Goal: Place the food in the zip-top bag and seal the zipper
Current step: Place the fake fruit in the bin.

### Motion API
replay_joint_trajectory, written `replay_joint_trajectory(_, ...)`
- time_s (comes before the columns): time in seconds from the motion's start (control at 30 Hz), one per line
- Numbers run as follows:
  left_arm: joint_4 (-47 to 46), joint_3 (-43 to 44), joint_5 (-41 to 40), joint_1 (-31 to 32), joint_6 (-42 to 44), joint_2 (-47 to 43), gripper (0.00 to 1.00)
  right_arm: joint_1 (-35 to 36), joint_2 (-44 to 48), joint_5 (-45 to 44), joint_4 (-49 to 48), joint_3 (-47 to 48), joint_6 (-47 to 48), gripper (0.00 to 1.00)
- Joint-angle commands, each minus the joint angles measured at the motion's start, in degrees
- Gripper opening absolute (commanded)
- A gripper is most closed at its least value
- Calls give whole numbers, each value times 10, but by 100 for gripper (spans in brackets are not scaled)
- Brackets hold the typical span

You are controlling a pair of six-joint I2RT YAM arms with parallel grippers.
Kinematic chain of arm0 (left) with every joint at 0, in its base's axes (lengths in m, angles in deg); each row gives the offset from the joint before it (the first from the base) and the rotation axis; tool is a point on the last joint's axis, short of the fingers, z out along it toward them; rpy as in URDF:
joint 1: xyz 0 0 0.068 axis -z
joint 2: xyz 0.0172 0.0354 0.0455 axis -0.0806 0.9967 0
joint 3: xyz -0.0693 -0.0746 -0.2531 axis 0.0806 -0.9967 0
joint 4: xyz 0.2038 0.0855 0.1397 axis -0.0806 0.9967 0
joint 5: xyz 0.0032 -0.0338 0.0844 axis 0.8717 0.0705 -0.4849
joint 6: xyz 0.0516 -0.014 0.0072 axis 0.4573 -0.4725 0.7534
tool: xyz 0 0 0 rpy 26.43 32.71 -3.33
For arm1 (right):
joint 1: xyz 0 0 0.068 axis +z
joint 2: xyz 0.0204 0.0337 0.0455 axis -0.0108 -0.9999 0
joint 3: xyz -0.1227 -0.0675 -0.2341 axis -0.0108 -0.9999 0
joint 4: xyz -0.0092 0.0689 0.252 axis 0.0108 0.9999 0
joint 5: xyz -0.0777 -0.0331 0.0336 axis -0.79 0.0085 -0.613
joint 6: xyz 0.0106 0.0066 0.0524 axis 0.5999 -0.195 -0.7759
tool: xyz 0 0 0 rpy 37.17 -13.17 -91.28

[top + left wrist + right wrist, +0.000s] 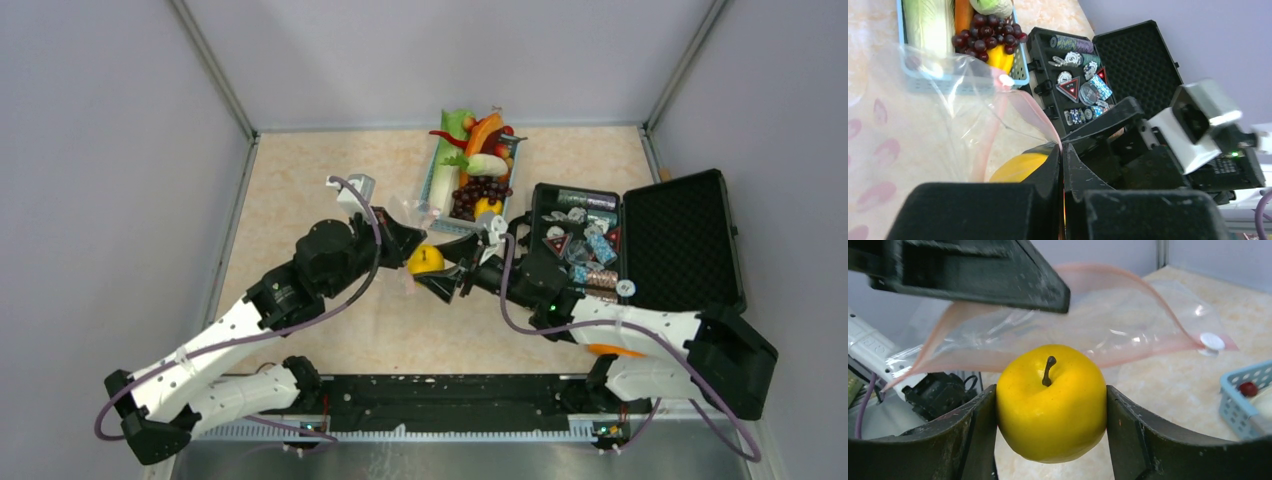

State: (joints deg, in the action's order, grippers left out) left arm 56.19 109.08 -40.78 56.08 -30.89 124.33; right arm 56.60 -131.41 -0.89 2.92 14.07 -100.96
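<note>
My right gripper (1050, 390) is shut on a yellow apple (1050, 402), stem up, just in front of the gaping mouth of the clear zip-top bag (1128, 325). The bag's pinkish zipper (1148, 290) arches above the fruit. My left gripper (1063, 150) is shut on the zipper edge (1055, 132) and lifts it off the table; the apple (1020, 167) shows beside its fingers. From above, both grippers meet at the apple (426, 260) mid-table. The rest of the food, with grapes (988, 35), cabbage and a long orange piece, lies in the blue basket (436, 172).
An open black hard case (680, 240) with poker chips and triangular buttons lies right of the basket, close to my right arm. The basket's rim (1243, 390) is to the right of the bag. Grey walls enclose the table.
</note>
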Motion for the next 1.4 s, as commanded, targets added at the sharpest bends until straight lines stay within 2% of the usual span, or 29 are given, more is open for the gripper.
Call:
replay_joint_trajectory(0.0,6,12,38,-4,-22,5,0,6,42,-22,-3,29,94,38)
replay_joint_trajectory(0.1,33,12,16,-4,-13,4,0,5,70,-86,83,52,100,37)
replay_joint_trajectory(0.17,33,2,-1,-4,-6,-3,0,4,90,-141,92,39,84,38)
replay_joint_trajectory(0.33,-54,-58,21,-5,-9,-22,0,-5,114,-130,69,11,21,38)
replay_joint_trajectory(0.4,-59,-59,32,-4,-9,-10,0,-5,114,-137,42,-3,-18,38)
replay_joint_trajectory(0.53,-45,-49,59,-4,-7,19,0,-5,110,-195,-53,-48,-162,38)
replay_joint_trajectory(0.63,-55,-67,44,-4,-14,21,0,-5,96,-209,-178,-90,-200,38)
replay_joint_trajectory(0.87,-88,-110,15,-4,-52,0,0,-5,66,-231,-246,-88,-216,38)
replay_joint_trajectory(0.97,-96,-113,4,-4,-57,-5,0,-5,66,-259,-211,-75,-233,37)
replay_joint_trajectory(1.0,-100,-114,2,-4,-62,-6,0,-5,61,-262,-234,-81,-243,37)
replay_joint_trajectory(1.1,-112,-121,2,-4,-78,-6,0,-5,32,-266,-324,-92,-257,37)
replay_joint_trajectory(1.23,-121,-130,1,-4,-93,-9,0,-1,1,-258,-290,-59,-252,38)
replay_joint_trajectory(1.37,-129,-133,11,-4,-106,-14,0,7,-58,-258,-340,-53,-241,38)
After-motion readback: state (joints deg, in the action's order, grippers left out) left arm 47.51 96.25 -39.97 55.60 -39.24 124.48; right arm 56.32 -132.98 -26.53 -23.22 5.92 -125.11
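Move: The right hand already grips the yellow fruit. The mouth of the bag that the left fingers hold lies about 4 cm to its left, 2 cm ahead and 4 cm above. The blue basket is roughly 18 cm ahead, 10 cm to the right and 20 cm below, with the yellow pepper 11 cm ahead and 13 cm to the right. From the left hand, the fruit is some 5 cm back, level sideways and 7 cm below. Right hand draws the gripped fruit right, up and forward about 8 cm as left lowers bag 7 cm. ##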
